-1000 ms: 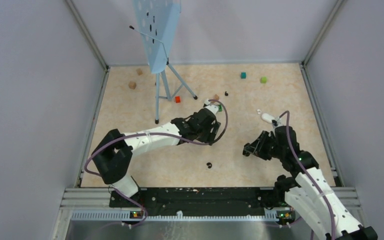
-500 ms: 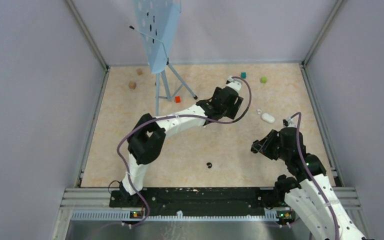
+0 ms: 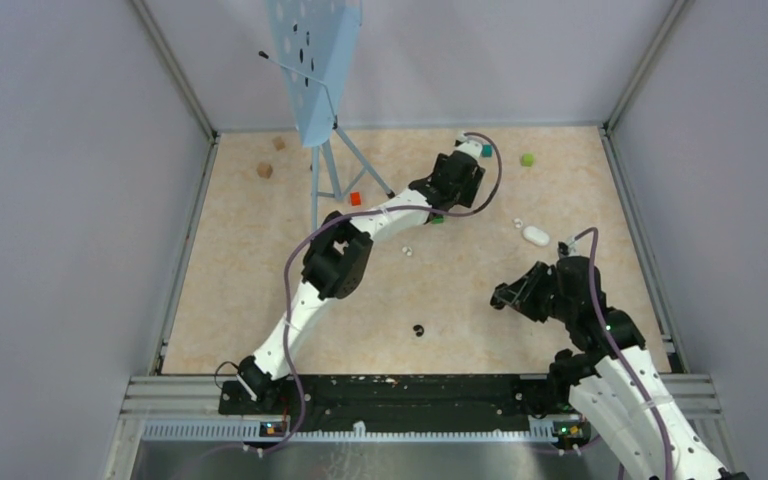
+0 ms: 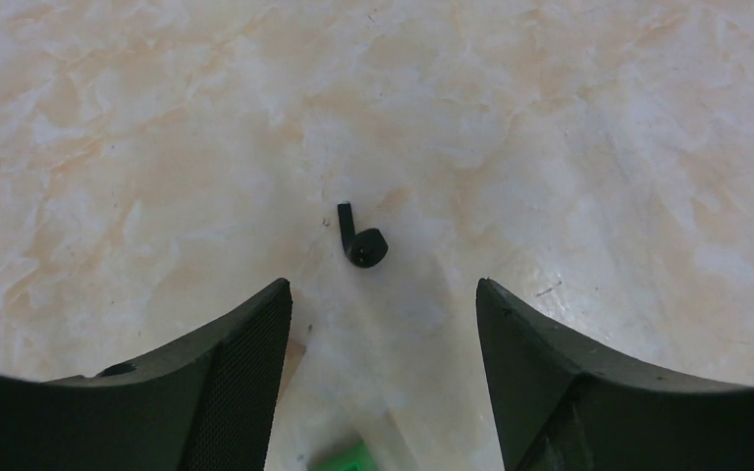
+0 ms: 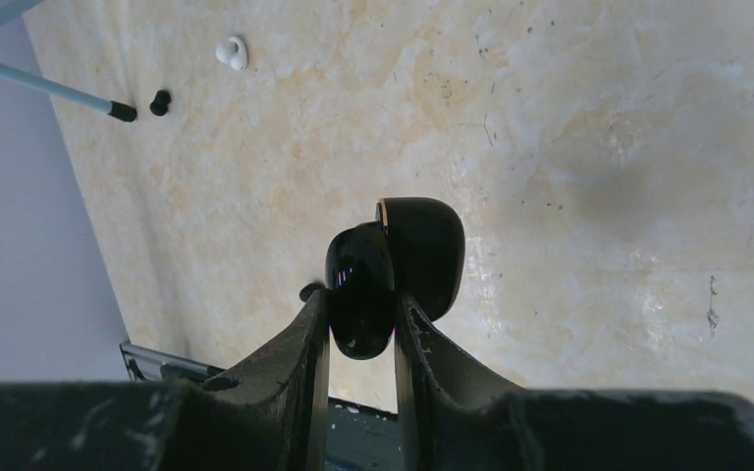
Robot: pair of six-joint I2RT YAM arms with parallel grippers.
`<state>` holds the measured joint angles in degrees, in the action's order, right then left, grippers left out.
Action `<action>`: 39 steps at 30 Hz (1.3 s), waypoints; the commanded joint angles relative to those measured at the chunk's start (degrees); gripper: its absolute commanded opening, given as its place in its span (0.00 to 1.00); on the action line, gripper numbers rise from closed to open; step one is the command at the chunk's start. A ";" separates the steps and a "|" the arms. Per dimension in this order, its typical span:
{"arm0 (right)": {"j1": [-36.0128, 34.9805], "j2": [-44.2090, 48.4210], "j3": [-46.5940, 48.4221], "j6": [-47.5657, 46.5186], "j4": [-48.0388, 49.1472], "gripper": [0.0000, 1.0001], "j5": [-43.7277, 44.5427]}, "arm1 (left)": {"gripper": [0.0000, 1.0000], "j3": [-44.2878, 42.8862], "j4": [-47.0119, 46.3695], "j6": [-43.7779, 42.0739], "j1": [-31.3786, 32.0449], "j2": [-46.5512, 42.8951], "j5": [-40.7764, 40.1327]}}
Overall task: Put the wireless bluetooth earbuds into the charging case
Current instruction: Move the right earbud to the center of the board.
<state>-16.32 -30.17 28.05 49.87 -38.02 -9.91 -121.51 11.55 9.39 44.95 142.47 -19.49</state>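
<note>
A black earbud (image 4: 361, 243) lies on the marble table, just ahead of my left gripper (image 4: 383, 285), which is open and empty above it. In the top view that gripper (image 3: 450, 185) reaches to the far middle and hides the bud. My right gripper (image 5: 361, 299) is shut on the glossy black charging case (image 5: 393, 270), whose lid stands open; it hovers at the right (image 3: 512, 293). A white earbud pair (image 3: 407, 250) lies mid-table and another black earbud (image 3: 418, 330) lies nearer the front. A small white bud (image 3: 517, 222) rests beside a white oval case (image 3: 535, 236).
A blue perforated panel on a tripod (image 3: 315, 60) stands at the back left, one foot (image 3: 313, 242) reaching towards the middle. Scattered cubes: wooden (image 3: 265, 170), red (image 3: 355, 198), teal (image 3: 486, 150), light green (image 3: 527, 159), and green (image 3: 438, 218) under my left arm. Walls close in both sides.
My left arm has stretched out from mid-table to the far middle, over the black earbud, uncovering the white pair. The right gripper, still holding the case, drifted back and then returned a little.
</note>
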 commanded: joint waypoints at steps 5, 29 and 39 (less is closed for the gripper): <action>0.46 0.79 -3.23 2.83 6.25 0.00 -2.07 | 0.69 -9.60 -4.65 -1.30 -1.18 5.99 3.81; 0.43 -1.71 -3.43 3.83 9.08 0.00 -2.40 | 0.49 -12.34 -0.06 2.22 -3.05 11.07 4.57; 0.45 -2.20 -3.71 4.05 9.84 0.00 -2.71 | 0.32 -8.70 -0.98 2.57 -3.46 8.92 5.16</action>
<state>-16.32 -32.12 24.62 53.21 -31.27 -11.92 -131.96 11.27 11.22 41.85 152.68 -14.94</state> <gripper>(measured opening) 0.244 0.364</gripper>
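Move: The right earbud lies about 4 cm ahead of my left hand and some 5 cm below, with no real sideways offset. At that same height below me, the green cube is 4 cm back and 4 cm to the left, the wooden block's middle is level with my hand and 6 cm left, and the teal cube is 14 cm ahead and 7 cm right. From my right hand, which holds the case, the earbud is roughly 35 cm ahead, 5 cm left and 9 cm lower. I bring my left fingers down and forward onto the right earbud, about 4 cm each way: most of the forward reach first, then the rest of the drop. All the while I narrow the fingers from wide open to about half that gap, so the tips come down close on either side of the bud, the wrist hardly turning. ##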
